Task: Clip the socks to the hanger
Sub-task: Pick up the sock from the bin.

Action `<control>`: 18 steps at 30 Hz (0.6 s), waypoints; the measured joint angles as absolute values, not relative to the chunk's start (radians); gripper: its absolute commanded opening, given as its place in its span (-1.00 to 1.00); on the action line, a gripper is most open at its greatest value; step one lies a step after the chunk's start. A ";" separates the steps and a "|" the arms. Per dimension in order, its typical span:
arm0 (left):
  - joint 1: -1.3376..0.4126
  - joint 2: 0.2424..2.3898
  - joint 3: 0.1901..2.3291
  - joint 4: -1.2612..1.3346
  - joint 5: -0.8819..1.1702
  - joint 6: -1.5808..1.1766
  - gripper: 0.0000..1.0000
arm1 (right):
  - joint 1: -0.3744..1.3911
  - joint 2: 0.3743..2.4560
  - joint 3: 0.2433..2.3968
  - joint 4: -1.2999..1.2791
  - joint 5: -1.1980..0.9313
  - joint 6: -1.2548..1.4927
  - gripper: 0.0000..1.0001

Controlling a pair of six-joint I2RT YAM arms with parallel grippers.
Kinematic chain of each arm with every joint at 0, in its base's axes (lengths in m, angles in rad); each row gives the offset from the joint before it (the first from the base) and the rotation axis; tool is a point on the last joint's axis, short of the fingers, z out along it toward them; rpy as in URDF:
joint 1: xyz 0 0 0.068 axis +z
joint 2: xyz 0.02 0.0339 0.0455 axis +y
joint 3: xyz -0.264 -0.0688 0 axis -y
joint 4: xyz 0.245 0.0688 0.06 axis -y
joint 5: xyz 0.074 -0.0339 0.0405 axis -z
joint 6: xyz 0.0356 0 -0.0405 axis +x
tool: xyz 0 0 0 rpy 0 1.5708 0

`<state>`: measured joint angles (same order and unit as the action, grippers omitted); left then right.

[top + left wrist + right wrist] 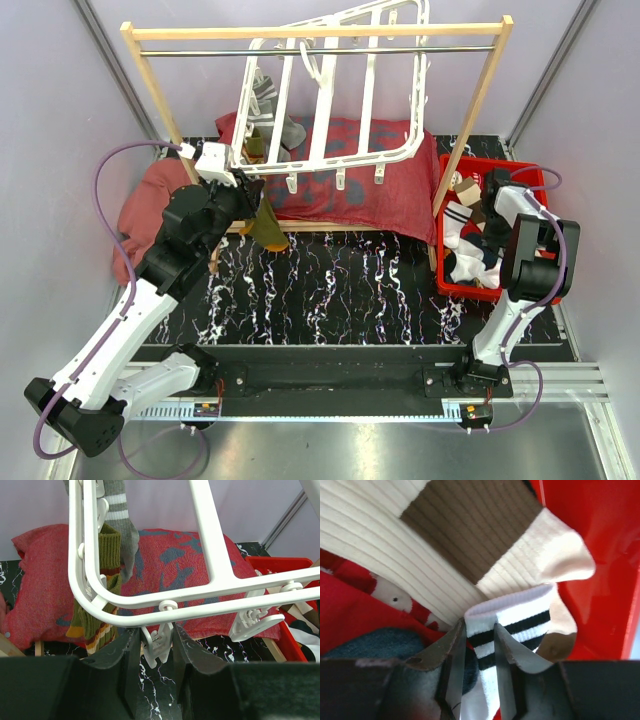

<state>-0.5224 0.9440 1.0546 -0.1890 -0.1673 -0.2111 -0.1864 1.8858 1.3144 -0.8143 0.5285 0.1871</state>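
Note:
The white hanger (330,110) hangs tilted from the wooden rail. An olive-brown sock (268,225) and a grey striped sock (270,110) hang clipped at its left side. My left gripper (156,637) is shut on a white clip (159,647) dangling under the hanger's near bar (210,587), with the olive sock (107,555) just to its left. My right gripper (480,635) reaches into the red basket (455,165), its fingers pinching the cuff of a white sock with black stripes (520,615). A beige-brown sock (470,535) and a navy sock (375,642) lie beside it.
The wooden rail frame (320,32) spans the back and carries the hanger. Red cloths (380,190) lie under it on the black marbled table. Another white clip (255,622) dangles right of the held one. The basket's red wall (605,530) stands close on the right.

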 measured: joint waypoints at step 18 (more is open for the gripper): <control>-0.511 0.944 1.055 -0.189 -0.156 -0.217 -1.00 | -0.190 1.725 1.294 -0.768 0.461 0.180 -0.99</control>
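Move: The white sock with black stripes lies right at the right hand: the middle of its open cuff is about 1 cm ahead, 2 cm to the right and 1 cm below, with the cuff's near edge between the parted fingers. A cream-and-brown sock lies some 7 cm straight ahead and 3 cm lower; a dark blue sock is about 7 cm left and 1 cm back, 2 cm lower. From the left hand, the cuff is roughly 65 cm right, 2 cm ahead and 31 cm below. The right hand sinks a bare half centimetre into the bin while its fingers close from about a third open to shut, pinching the left part of the striped sock's cuff between the tips. With the cuff held, the hand then climbs about 5 cm, ever faster, drifting a centimetre forward away from the sock pile as the wrist swings the fingertips forward by some 10 degrees. ##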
